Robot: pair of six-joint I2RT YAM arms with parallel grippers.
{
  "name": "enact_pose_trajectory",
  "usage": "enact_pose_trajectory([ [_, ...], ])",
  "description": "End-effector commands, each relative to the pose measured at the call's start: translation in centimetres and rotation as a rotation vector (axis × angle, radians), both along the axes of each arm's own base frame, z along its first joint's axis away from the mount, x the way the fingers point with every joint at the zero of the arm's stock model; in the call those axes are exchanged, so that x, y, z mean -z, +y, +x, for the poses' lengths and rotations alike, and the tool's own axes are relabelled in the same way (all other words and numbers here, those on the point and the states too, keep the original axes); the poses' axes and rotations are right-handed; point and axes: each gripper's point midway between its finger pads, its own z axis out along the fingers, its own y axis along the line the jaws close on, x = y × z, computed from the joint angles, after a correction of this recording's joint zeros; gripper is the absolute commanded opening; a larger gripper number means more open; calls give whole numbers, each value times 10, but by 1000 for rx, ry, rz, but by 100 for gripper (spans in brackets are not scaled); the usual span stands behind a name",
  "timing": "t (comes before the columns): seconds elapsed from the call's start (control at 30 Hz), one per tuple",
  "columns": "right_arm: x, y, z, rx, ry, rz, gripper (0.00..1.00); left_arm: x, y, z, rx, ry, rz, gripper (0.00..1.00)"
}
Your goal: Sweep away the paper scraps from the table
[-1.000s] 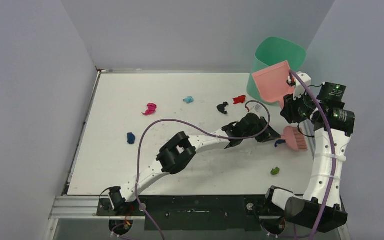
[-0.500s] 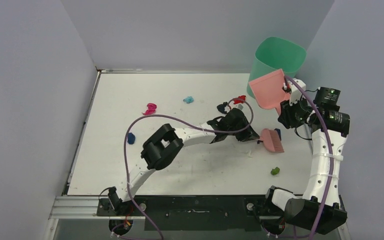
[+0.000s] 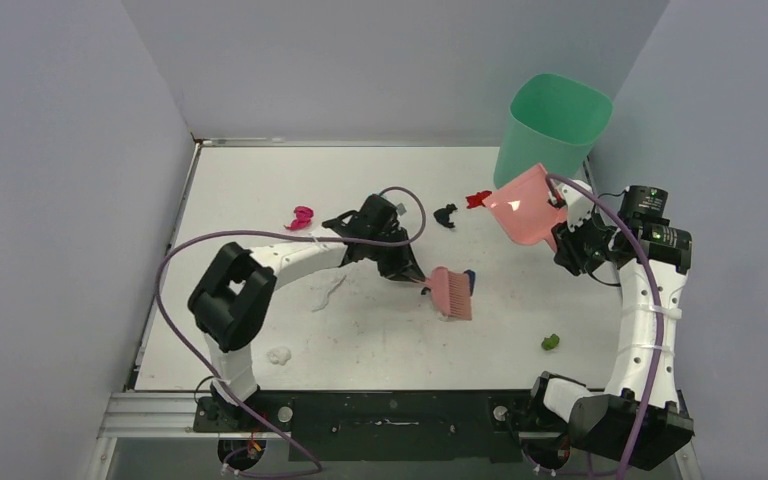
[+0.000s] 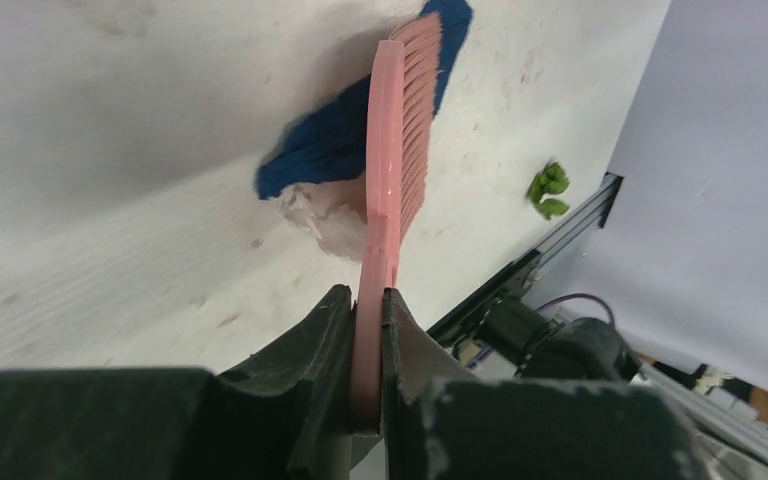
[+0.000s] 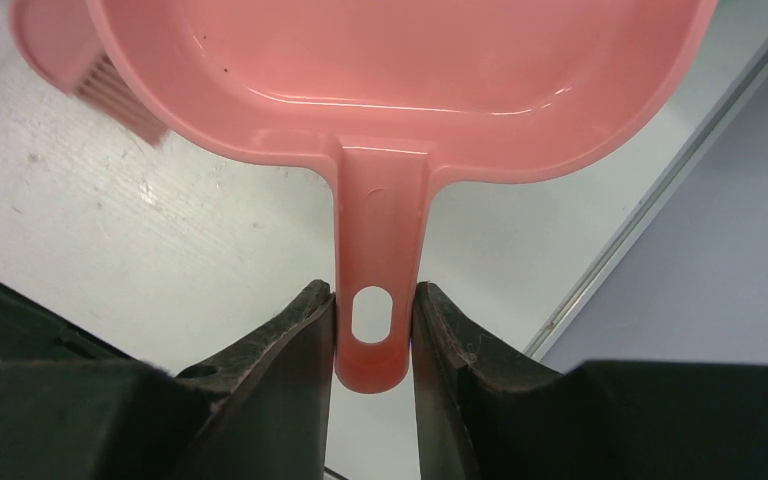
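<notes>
My left gripper [image 3: 407, 270] is shut on the handle of the pink brush [image 3: 451, 293], whose bristles rest on the table [image 3: 250, 180] against a dark blue scrap [image 3: 470, 279]. In the left wrist view the brush [image 4: 392, 170] stands edge-on over the dark blue scrap [image 4: 325, 148] and a white scrap [image 4: 322, 212]. My right gripper [image 3: 563, 228] is shut on the handle of the pink dustpan [image 3: 520, 206], held tilted above the table; the dustpan [image 5: 400, 60] looks empty in the right wrist view. Magenta [image 3: 302, 217], black [image 3: 445, 214], red [image 3: 478, 199], green [image 3: 551, 342] and white [image 3: 279, 355] scraps lie scattered.
A green bin [image 3: 552, 125] stands at the back right corner, behind the dustpan. Another white scrap [image 3: 327, 291] lies by my left forearm. Grey walls close the left, back and right sides. The black front rail [image 3: 390, 410] carries both arm bases.
My left arm swung left, dragging the brush and the dark blue scrap from right of centre to the middle. The dustpan came down and away from the bin. White scraps came into view.
</notes>
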Motion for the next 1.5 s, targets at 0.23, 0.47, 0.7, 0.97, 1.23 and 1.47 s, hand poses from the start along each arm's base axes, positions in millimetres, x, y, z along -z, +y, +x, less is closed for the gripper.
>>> enact_pose_trajectory([
  [0.23, 60, 15, -44, -335, 168, -167, 5, -92, 129, -5, 172, -252, 333, 0],
  [0.47, 110, 32, -79, -544, 360, -319, 5, -159, 153, -8, 189, -374, 460, 0],
  [0.7, 144, 38, -73, -574, 418, -446, 8, -190, 193, 21, 120, -525, 701, 0],
  [0.97, 167, 57, -61, -554, 463, -415, 9, -168, 241, 52, 130, -548, 1119, 0],
  [1.23, 172, 71, -61, -570, 426, -349, 31, -154, 245, 54, 163, -521, 1196, 0],
  [1.47, 160, 62, -69, -640, 350, -118, 59, -143, 242, 47, 188, -503, 1181, 0],
])
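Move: The pink scrap lies about 29 cm left and 14 cm ahead of the left gripper, some 5 cm lower. At that same lower level, the blue scrap under the held brush is about 7 cm to its right, level with it, and the white fluff 7 cm right and 6 cm back. From the right gripper the bare table spot for the dustpan is some 15 cm left, 4 cm back, 20 cm below; the green scrap is about 5 cm right, 12 cm back, equally low. Sweep the left gripper's brush on leftward and lift it off the table, swinging about 24 cm left towards the pink scrap, high up and then partly down, while rolling some 65 degrees until the fingers point down. Meanwhile bring the right gripper down 18 cm, back and somewhat left, turning the dustpan counter-clockwise onto the table, then open the fingers around its handle. ##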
